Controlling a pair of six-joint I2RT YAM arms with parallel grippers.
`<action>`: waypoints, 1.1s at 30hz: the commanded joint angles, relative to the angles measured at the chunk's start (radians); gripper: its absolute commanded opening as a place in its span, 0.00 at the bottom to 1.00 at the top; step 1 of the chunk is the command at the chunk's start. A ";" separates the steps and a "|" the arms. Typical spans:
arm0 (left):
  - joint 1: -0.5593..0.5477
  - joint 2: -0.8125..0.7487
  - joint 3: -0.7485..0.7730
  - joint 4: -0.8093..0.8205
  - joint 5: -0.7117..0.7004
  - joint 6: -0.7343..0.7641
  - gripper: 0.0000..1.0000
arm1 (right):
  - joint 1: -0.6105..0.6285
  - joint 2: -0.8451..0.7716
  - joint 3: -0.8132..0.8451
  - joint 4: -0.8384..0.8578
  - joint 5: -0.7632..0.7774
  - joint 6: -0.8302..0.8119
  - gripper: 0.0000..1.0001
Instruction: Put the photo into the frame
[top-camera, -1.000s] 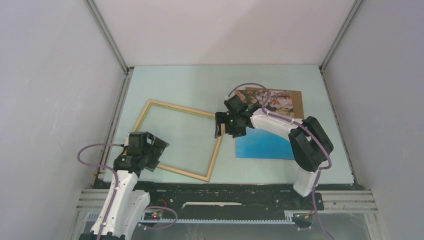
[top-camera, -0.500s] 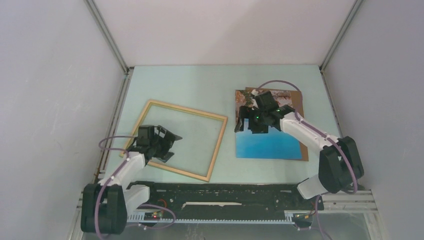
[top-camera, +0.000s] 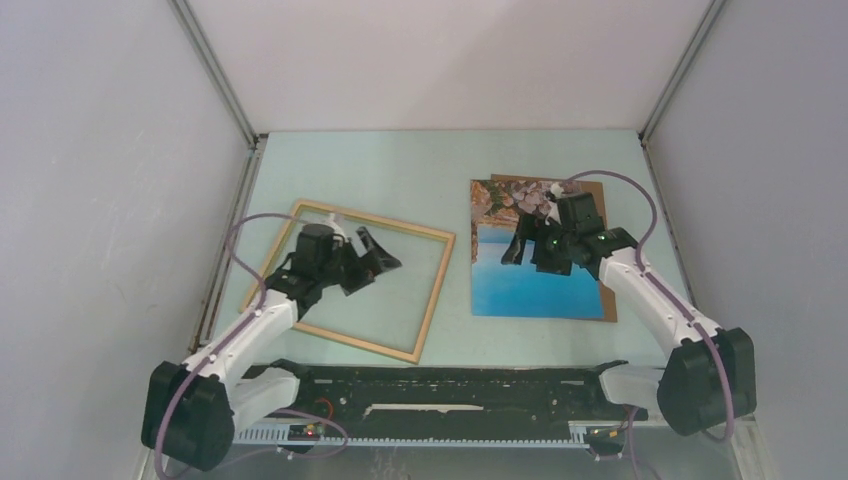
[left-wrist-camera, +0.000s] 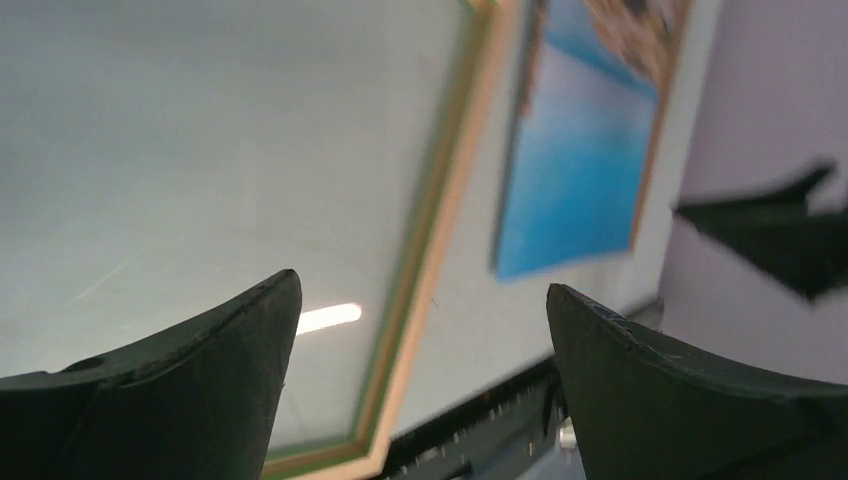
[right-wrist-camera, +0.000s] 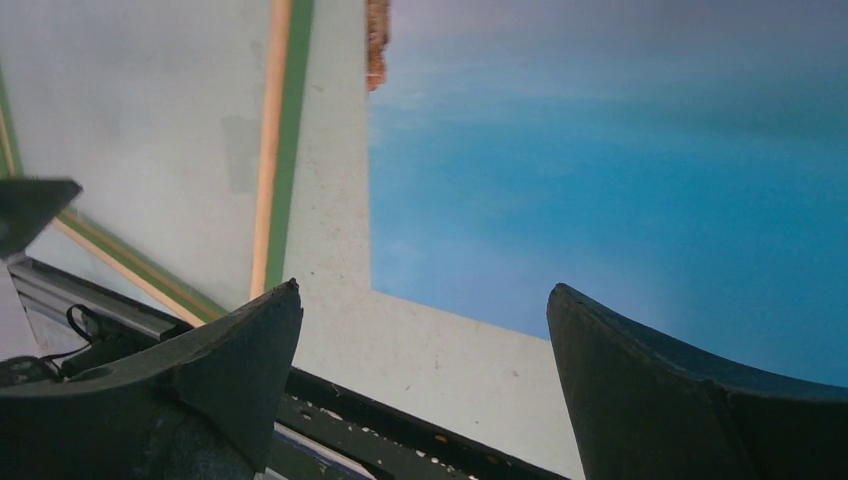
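Observation:
The frame, thin pale wood with a green inner edge, lies tilted on the table's left half; its right rail shows in the left wrist view. My left gripper hangs open over the frame's inside, holding nothing. The photo, blue water with rocks at its far end, lies flat to the right of the frame. My right gripper hovers open over the photo's middle. In the right wrist view the blue print fills the area past the empty fingers, with a frame rail at the left.
A plain brown board lies under the photo, showing along its right and far edges. A black rail runs along the table's near edge. Grey walls close in the left, right and back sides.
My left arm has stretched forward from the frame's near-left corner to over its inside. My right gripper has moved right, from the frame's right corner to over the photo, uncovering the print.

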 joint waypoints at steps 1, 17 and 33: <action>-0.213 0.064 0.090 0.194 0.142 0.076 1.00 | -0.099 -0.052 -0.047 -0.004 -0.040 -0.012 1.00; -0.587 0.709 0.512 0.247 -0.096 -0.075 0.98 | -0.508 0.138 -0.129 0.179 -0.137 0.061 0.98; -0.599 0.875 0.567 0.243 -0.187 -0.192 1.00 | -0.565 0.244 -0.196 0.270 -0.160 0.092 0.96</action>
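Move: The photo's middle lies about 36 cm to the left hand's right, 8 cm ahead and 9 cm below it; the frame's middle is only some 5 cm to its left and 2 cm ahead. From the right hand the photo's middle is roughly 5 cm right, 8 cm ahead and 10 cm down, with the brown board's middle 2 cm farther right, level with it, beneath the photo. Both open hands sweep right, left hand some 23 cm, right some 14, sinking towards the photo's side edges. ##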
